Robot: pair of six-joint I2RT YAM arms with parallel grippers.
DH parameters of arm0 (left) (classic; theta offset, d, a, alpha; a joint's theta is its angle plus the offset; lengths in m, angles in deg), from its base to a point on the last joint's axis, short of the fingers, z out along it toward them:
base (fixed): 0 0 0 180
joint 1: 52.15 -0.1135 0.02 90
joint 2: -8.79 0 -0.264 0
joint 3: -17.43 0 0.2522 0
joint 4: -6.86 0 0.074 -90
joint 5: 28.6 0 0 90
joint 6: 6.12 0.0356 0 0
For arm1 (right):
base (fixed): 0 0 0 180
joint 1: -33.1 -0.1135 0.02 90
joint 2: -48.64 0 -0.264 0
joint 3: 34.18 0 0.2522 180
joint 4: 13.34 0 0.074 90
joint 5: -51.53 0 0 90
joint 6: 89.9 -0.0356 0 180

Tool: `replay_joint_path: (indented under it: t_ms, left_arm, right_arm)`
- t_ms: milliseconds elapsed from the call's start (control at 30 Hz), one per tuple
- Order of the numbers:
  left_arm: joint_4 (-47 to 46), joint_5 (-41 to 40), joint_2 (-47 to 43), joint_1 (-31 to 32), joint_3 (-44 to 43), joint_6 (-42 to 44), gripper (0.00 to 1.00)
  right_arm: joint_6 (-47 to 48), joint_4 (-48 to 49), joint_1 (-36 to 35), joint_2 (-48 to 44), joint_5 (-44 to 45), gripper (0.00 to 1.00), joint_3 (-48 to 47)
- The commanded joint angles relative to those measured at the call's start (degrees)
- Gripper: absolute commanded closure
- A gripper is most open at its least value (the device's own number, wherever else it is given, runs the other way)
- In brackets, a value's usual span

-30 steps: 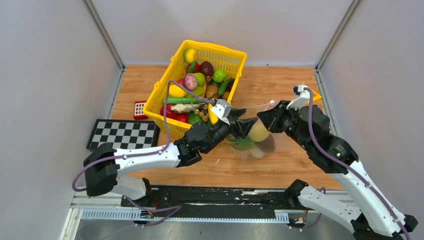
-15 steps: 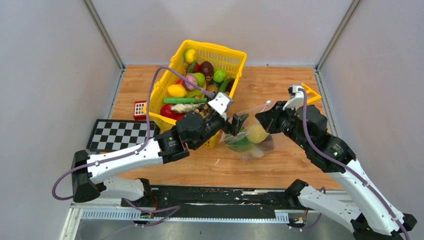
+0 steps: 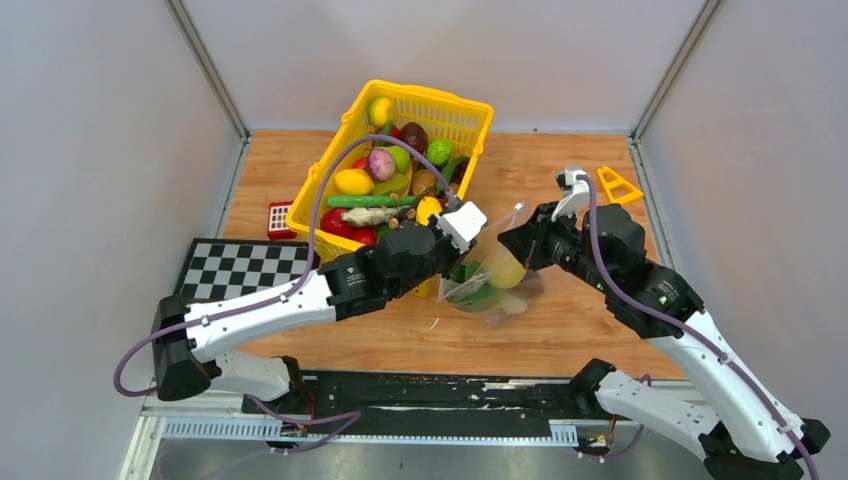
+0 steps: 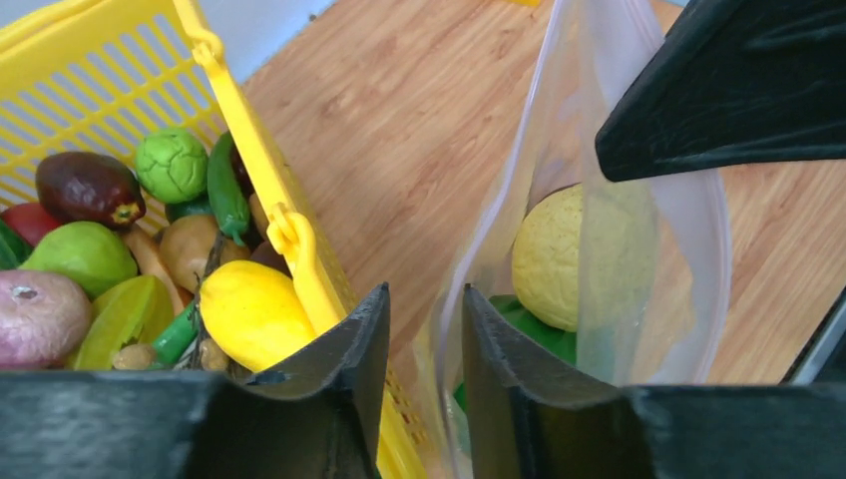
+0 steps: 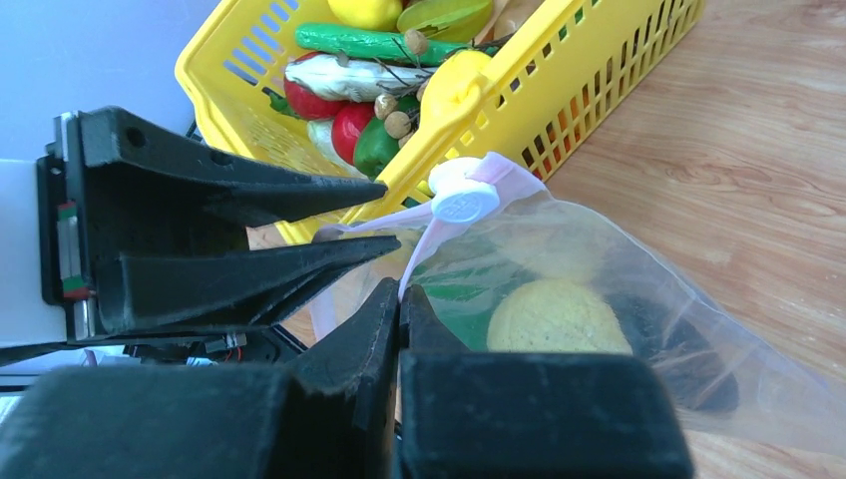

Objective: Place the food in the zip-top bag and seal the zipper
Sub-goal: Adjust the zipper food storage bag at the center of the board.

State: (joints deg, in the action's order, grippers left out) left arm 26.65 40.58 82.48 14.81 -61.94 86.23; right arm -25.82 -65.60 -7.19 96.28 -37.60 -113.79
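The clear zip-top bag [image 3: 492, 278] hangs upright beside the yellow basket [image 3: 420, 100]. It holds food: a pale yellow round fruit [image 4: 574, 254], a green piece [image 4: 529, 324] and something dark [image 5: 663, 324]. More food fills the basket [image 4: 249, 130]. My right gripper [image 5: 399, 291] is shut on the zipper [image 5: 424, 239], just below its white slider [image 5: 464, 203]. My left gripper [image 4: 425, 291] has its jaws apart, and the bag's near mouth edge runs loose through the gap. In the top view the two grippers, left [image 3: 462, 262] and right [image 3: 508, 240], face each other across the bag's mouth.
A checkerboard [image 3: 247, 267] lies at the left edge of the wooden table, with a small red block [image 3: 279, 217] behind it. An orange triangle [image 3: 617, 186] lies at the back right. Grey walls close in both sides and the back.
My left gripper backed away from the bag's mouth, then came back to its near edge, its jaws widening and then narrowing. The right gripper drew the zipper slightly left.
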Motion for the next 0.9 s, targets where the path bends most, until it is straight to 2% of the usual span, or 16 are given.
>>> replay_joint_path:
  t_ms: [0,100,133,300,367,467,633,867]
  left_arm:
    - [0.7,3.1,-0.2,-1.0,-2.6,0.4,0.71]
    - [0.4,5.2,0.3,-1.5,-3.3,-1.1,0.95]
    - [0.5,5.6,0.5,-1.7,-3.7,-1.8,1.00]
    - [-1.5,6.7,1.2,-2.1,-5.5,-10.6,1.00]
    - [-1.9,7.1,1.9,-2.2,-6.6,-14.2,1.00]
    - [-1.4,6.2,3.2,-2.2,-8.7,-19.0,1.00]
    - [-0.2,4.3,4.8,-2.3,-11.0,-24.7,1.00]
    - [3.7,2.1,7.2,-2.2,-15.6,-26.3,1.00]
  right_arm:
    - [1.6,2.6,0.2,0.5,-0.9,1.00,-2.8]
    - [1.9,1.3,0.2,1.7,-0.9,0.99,-3.9]
    - [2.1,0.7,0.2,2.1,-0.9,0.97,-4.4]
    - [3.4,-6.8,0.2,4.8,2.0,0.87,-10.2]
    - [3.4,-11.6,0.3,6.5,2.4,0.73,-13.6]
    - [2.6,-15.8,0.2,7.5,2.7,0.64,-15.2]
    - [-1.5,-17.4,0.2,5.7,2.6,0.55,-13.0]
    - [-3.5,-16.3,0.1,4.8,0.7,0.46,-10.7]
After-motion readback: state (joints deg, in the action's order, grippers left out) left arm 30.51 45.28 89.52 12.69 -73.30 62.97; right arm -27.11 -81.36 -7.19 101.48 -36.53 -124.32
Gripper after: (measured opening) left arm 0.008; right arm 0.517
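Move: The bag's open rim already runs between the left gripper's half-open fingers, about 1 cm ahead and 1 cm right of the hand point. The right gripper already has the rim pinched at its tips, with the white slider some 5 cm straight ahead of it, at the same height. The yellow food inside the bag lies about 3 cm ahead of the left hand, 10 cm right and 10 cm below, and 2 cm ahead of the right hand, 1 cm right and 12 cm below. Shut the left fingers fully on the bag rim, then carry it about 4 cm right towards the right gripper and 3 cm up, tipping the fingertips down and rolling the hand's left side down, some 15 degrees each. Once the left has hold, open the right fingers halfway off the rim while that hand rises 2 cm, then bring it back down, slightly back and right. ##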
